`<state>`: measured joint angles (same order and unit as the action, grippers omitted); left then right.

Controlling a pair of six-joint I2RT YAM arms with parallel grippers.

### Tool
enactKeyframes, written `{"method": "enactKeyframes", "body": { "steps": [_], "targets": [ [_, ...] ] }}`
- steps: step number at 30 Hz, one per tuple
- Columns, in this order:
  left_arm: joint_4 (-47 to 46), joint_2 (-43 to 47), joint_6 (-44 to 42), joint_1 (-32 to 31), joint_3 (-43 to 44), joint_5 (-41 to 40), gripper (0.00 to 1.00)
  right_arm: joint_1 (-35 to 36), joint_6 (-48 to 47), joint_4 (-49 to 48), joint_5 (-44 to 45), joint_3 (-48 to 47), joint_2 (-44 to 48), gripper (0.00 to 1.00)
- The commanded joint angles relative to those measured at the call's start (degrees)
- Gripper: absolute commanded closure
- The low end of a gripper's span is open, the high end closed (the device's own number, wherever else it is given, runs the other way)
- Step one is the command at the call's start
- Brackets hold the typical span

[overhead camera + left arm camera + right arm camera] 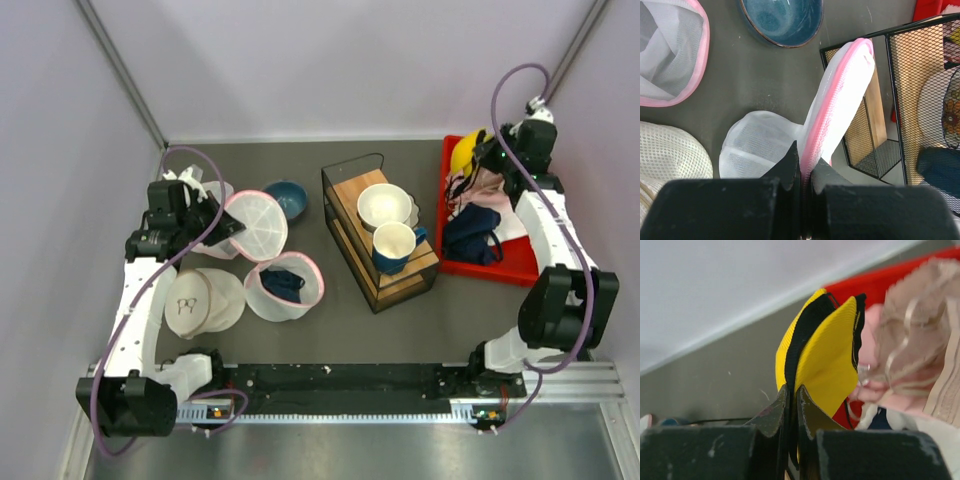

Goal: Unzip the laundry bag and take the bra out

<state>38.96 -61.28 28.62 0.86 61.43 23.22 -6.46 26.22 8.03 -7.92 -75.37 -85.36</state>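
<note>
The laundry bag [257, 226], white mesh with pink zipper trim, is at the left of the table. My left gripper [222, 228] is shut on its pink trim. In the left wrist view the gripper [804, 152] pinches the trim, and the bag's edge [840, 95] stands up from the jaws. The yellow bra [465, 152] with dark trim is at the far end of the red tray [505, 272]. My right gripper [490, 160] is shut on it. In the right wrist view the gripper [792, 392] clamps the bra [827, 365] at its black edge.
An open pink-trimmed mesh bag [285, 285] holds navy cloth. A flatter white bag [205, 300] lies near the left arm. A blue bowl [287, 198] and a black wire rack [380, 235] with cups stand mid-table. Pale pink garments [482, 185] and navy cloth [472, 235] fill the tray.
</note>
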Motion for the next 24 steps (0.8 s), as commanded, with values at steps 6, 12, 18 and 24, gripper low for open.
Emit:
{"method": "enactKeyframes", "body": {
  "steps": [6, 12, 18, 24],
  "targets": [
    [-3.28, 0.54, -1.20, 0.10, -0.43, 1.21, 1.00, -3.56, 3.93, -1.37, 2.20, 4.54, -5.86, 1.00],
    [-3.36, -0.25, -1.38, 0.02, -0.43, 1.91, 1.00, -4.79, 4.20, 6.56, 6.42, 1.89, -2.90, 0.10],
    [-3.89, -0.25, -1.90, 0.01, 0.18, 2.26, 1.00, -2.87, 0.17, 9.19, 9.75, 0.41, 13.80, 0.02],
    [-4.24, -0.16, -1.99, 0.02, 0.18, 2.00, 1.00, 5.74, -5.91, 18.42, 8.83, -5.66, 20.48, 0.01]
  ]
}}
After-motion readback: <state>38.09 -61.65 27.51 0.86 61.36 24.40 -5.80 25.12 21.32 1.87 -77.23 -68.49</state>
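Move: The right hand holds the yellow bra over the red bin, whose middle is about 22 cm below it, some 2 cm back and 5 cm to its right. Of the cloths in the bin, the tan one lies about 4 cm ahead and 6 cm to the right, the navy one straight back about 9 cm, the white one 4 cm back and 9 cm right. From the left hand the bin is roughly 54 cm right and 16 cm ahead, lower down. Still pinching the yellow bra, the right hand sinks about 12 cm into the red bin's space, drifting slightly right while the fingers tip some 15 degrees further down, and near the lowest point they spread wide and let go of the bra. It then turns round and rises quickly about 20 cm, drawing back over the bin towards the base by 7 to 8 cm, fingers open and wrist levelling out, while the left hand stays put with its grip on the laundry bag's pink-rimmed lid. ##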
